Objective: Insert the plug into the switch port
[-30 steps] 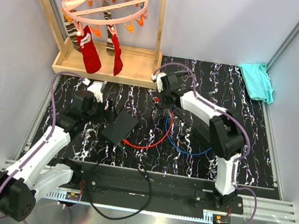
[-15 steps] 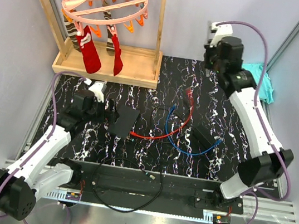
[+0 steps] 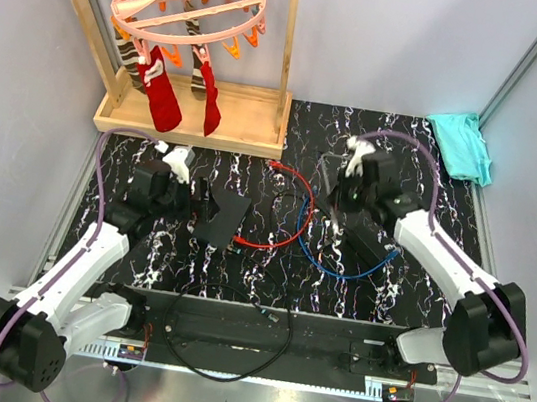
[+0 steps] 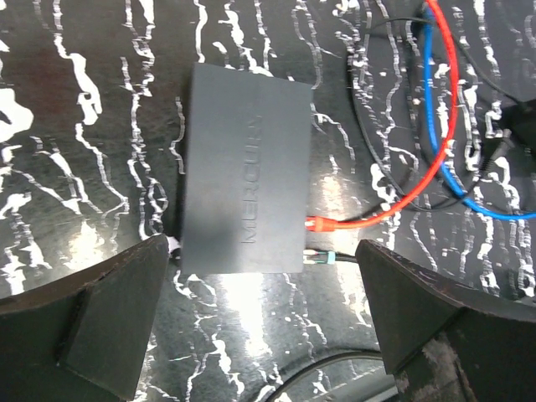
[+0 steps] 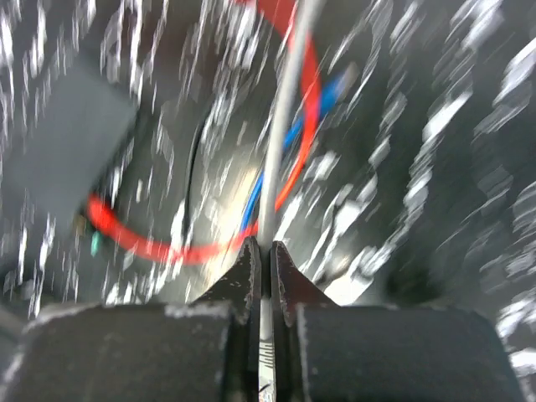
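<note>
The flat black switch box (image 4: 243,167) (image 3: 222,218) lies on the marbled mat, its port edge (image 4: 308,197) facing right. A red cable's plug (image 4: 320,224) sits in that edge, and a teal-tipped black connector (image 4: 325,259) lies against its lower corner. My left gripper (image 4: 264,335) (image 3: 191,198) hovers wide open just left of and above the box, nothing between its fingers (image 4: 100,318). My right gripper (image 5: 261,244) (image 3: 334,193) is shut on a thin grey cable (image 5: 280,126) right of the box. That cable's plug is not discernible in the blurred view.
Red (image 3: 289,229) and blue (image 3: 340,264) cable loops lie mid-mat. A narrower black block (image 3: 368,244) rests under the right arm. A wooden rack with a sock hanger (image 3: 191,8) stands at the back left, a teal cloth (image 3: 461,144) at the back right, a black cable (image 3: 226,346) at the front edge.
The right arm rose high to the back right, then came down to the mat's middle right, still shut. The red cable loop shifted. The left arm barely moved.
</note>
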`<state>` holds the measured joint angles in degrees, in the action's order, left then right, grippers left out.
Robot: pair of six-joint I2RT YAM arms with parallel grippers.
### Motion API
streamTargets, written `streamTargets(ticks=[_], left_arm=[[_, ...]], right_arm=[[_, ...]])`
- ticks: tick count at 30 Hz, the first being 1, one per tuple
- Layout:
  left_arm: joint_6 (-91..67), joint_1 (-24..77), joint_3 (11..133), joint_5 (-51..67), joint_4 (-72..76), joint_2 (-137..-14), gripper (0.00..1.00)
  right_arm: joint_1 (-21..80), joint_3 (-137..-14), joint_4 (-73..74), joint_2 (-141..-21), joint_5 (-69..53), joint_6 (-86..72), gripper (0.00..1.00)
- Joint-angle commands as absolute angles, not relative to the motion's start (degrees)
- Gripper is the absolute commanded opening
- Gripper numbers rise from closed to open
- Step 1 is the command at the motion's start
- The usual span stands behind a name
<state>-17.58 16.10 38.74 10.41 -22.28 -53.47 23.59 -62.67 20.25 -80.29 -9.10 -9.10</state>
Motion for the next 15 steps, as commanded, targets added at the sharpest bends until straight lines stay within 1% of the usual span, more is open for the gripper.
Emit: streamTargets(ticks=[1, 5, 9, 15], left_arm=[[-20.99, 16.0, 38.23, 15.72, -17.59, -53.26, 0.99], [-25.57, 16.0, 37.71, 20.38, -14.68, -54.4, 0.99], [-29.87, 16.96, 38.23, 24.69, -11.43, -57.47, 0.99], [-36.73, 20.04, 41.83, 26.63, -5.55, -62.83, 0.99]], right_arm=[[28.82, -56.44, 15.38, -72.78, -13.88, -13.18, 0.0], [31.81, -52.83, 15.56, -70.76, -14.41, -13.01, 0.0], [34.27, -51.94, 15.73, -68.65, -15.73, -11.34, 0.0], [37.43, -50.45, 16.61, -67.41, -18.1, -10.02, 0.0]])
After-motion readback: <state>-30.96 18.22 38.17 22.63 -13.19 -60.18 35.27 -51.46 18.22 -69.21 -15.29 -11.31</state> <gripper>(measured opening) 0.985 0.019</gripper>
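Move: The switch lies roughly 2 cm ahead of the left hand, 4 cm to its right and 10 cm below. From the right hand, which holds the grey cable, the switch is about 23 cm to the left, 3 cm back and 14 cm below. The red plug already in the switch is 19 cm left and 7 cm back of the right hand; the black box is 9 cm right and 4 cm back. Towards the switch, right hand draws held grey cable 10 cm back and left; open left hand shifts right. ##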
